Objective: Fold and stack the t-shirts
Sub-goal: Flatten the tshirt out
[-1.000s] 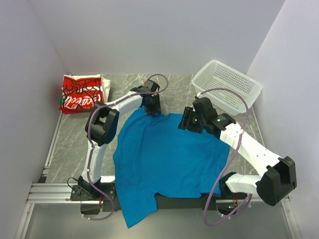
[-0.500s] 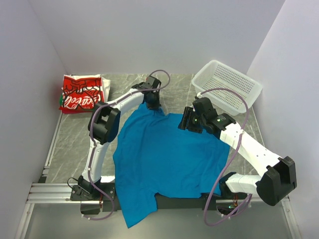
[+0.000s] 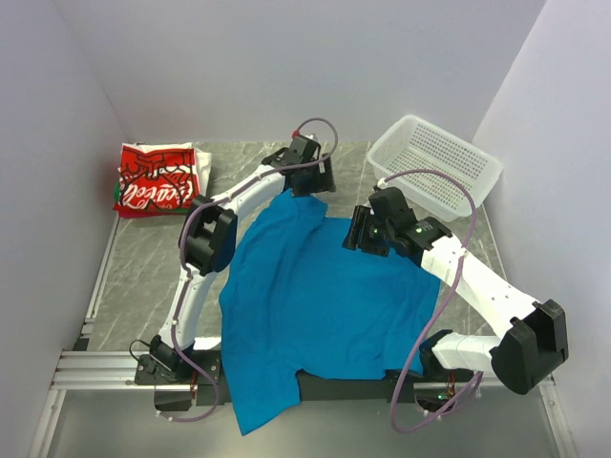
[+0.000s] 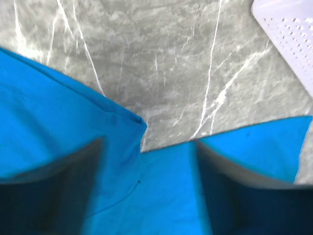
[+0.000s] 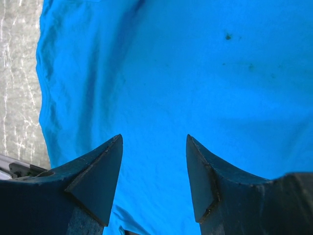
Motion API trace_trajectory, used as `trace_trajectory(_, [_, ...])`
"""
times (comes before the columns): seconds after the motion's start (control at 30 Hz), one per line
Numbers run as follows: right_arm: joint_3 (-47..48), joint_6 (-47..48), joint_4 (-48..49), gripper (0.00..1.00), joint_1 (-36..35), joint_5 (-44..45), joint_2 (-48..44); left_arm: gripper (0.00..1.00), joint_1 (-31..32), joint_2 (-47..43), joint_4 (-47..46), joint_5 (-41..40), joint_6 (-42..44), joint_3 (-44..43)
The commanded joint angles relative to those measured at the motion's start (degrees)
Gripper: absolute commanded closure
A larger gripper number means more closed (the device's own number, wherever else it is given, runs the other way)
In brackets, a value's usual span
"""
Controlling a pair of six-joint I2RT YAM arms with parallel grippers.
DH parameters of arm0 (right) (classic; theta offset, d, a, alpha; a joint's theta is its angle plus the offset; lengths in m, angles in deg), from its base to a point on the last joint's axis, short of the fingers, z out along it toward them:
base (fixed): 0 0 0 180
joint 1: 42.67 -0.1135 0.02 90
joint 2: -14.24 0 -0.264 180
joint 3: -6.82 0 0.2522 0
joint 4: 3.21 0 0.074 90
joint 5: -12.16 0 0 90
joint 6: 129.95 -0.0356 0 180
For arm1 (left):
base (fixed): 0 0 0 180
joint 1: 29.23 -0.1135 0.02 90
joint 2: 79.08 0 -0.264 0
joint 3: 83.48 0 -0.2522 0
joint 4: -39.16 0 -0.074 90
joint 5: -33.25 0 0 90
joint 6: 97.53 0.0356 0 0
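Observation:
The bright-blue t-shirt (image 3: 315, 296) lies spread over the middle of the table, its near hem hanging over the front edge. My left gripper (image 3: 309, 184) is at the shirt's far edge. In the left wrist view its jaws (image 4: 147, 143) stand apart and blurred, with blue cloth (image 4: 49, 127) lying between and under them. My right gripper (image 3: 355, 235) hovers over the shirt's far right part, and in the right wrist view it (image 5: 154, 137) is open with only blue cloth (image 5: 195, 73) below. The folded red-and-white t-shirt (image 3: 153, 179) sits at the far left.
A white perforated basket (image 3: 434, 162) stands at the far right corner; its rim (image 4: 293, 29) shows in the left wrist view. Grey marble table (image 4: 171, 58) lies bare beyond the shirt's far edge. Walls close in on both sides.
My left gripper moved away and to the right, drawing the blue shirt's far edge with it, and its jaws now stand apart. The right arm has stayed still.

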Motion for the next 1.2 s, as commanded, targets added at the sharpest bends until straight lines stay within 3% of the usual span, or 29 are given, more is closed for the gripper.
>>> trace_trajectory(0.0, [-0.4, 0.4, -0.5, 0.38, -0.2, 1.6, -1.8, 0.06, 0.6, -3.8, -3.8, -4.0, -1.3, 0.3])
trace_trajectory(0.03, [-0.6, 0.3, -0.6, 0.38, -0.2, 1.6, -1.8, 0.01, 0.6, -4.8, -4.1, -5.7, -1.2, 1.5])
trace_trajectory(0.2, [-1.2, 0.4, -0.9, 0.38, 0.0, 2.6, -1.9, 0.01, 0.6, -11.9, -1.7, -8.8, 0.1, 6.3])
trace_trajectory(0.4, [-5.0, 0.4, 0.7, 0.38, 1.9, 2.5, -2.3, 0.01, 0.3, -22.6, -3.7, -8.3, -2.8, 28.8])
trace_trajectory(0.5, [-7.5, 0.7, 2.7, 0.38, 3.4, 1.8, -1.7, 0.01, -0.7, -25.0, -5.7, -6.8, -5.1, 35.3])
trace_trajectory(0.9, [-7.6, 3.6, 7.7, 0.37, 5.7, 4.6, 11.2, 0.01, -6.1, -21.9, -6.8, -5.9, -5.3, 38.7])
trace_trajectory(1.17, [-1.3, 4.3, 7.3, 0.37, 6.1, 5.9, 24.0, 0.01, -9.7, -20.4, -6.3, -6.4, -3.1, 38.8])
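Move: The left hand has just let go of the t-shirt's folded top corner, about 4 cm back and 1 cm to its left, some 8 cm below. The shirt's upper left edge, its next place, is roughly 7 cm back, 16 cm left and 8 cm below. From the right hand, the upper middle cloth lies about 1 cm ahead, 5 cm right and 14 cm down; the white basket is some 25 cm ahead, 18 cm right and 11 cm lower. Leftward and back, in a low arc, the left hand leaves the folded corner with its fingers opening fully, then sinks and sweeps on left, slightly forward, low over the shirt's upper left edge, about 15 cm left overall, turning some 15 degrees counter-clockwise. The right hand drops about 13 cm onto or just above the upper middle cloth, drifting right and tipping steeper, fingers still part-open. ##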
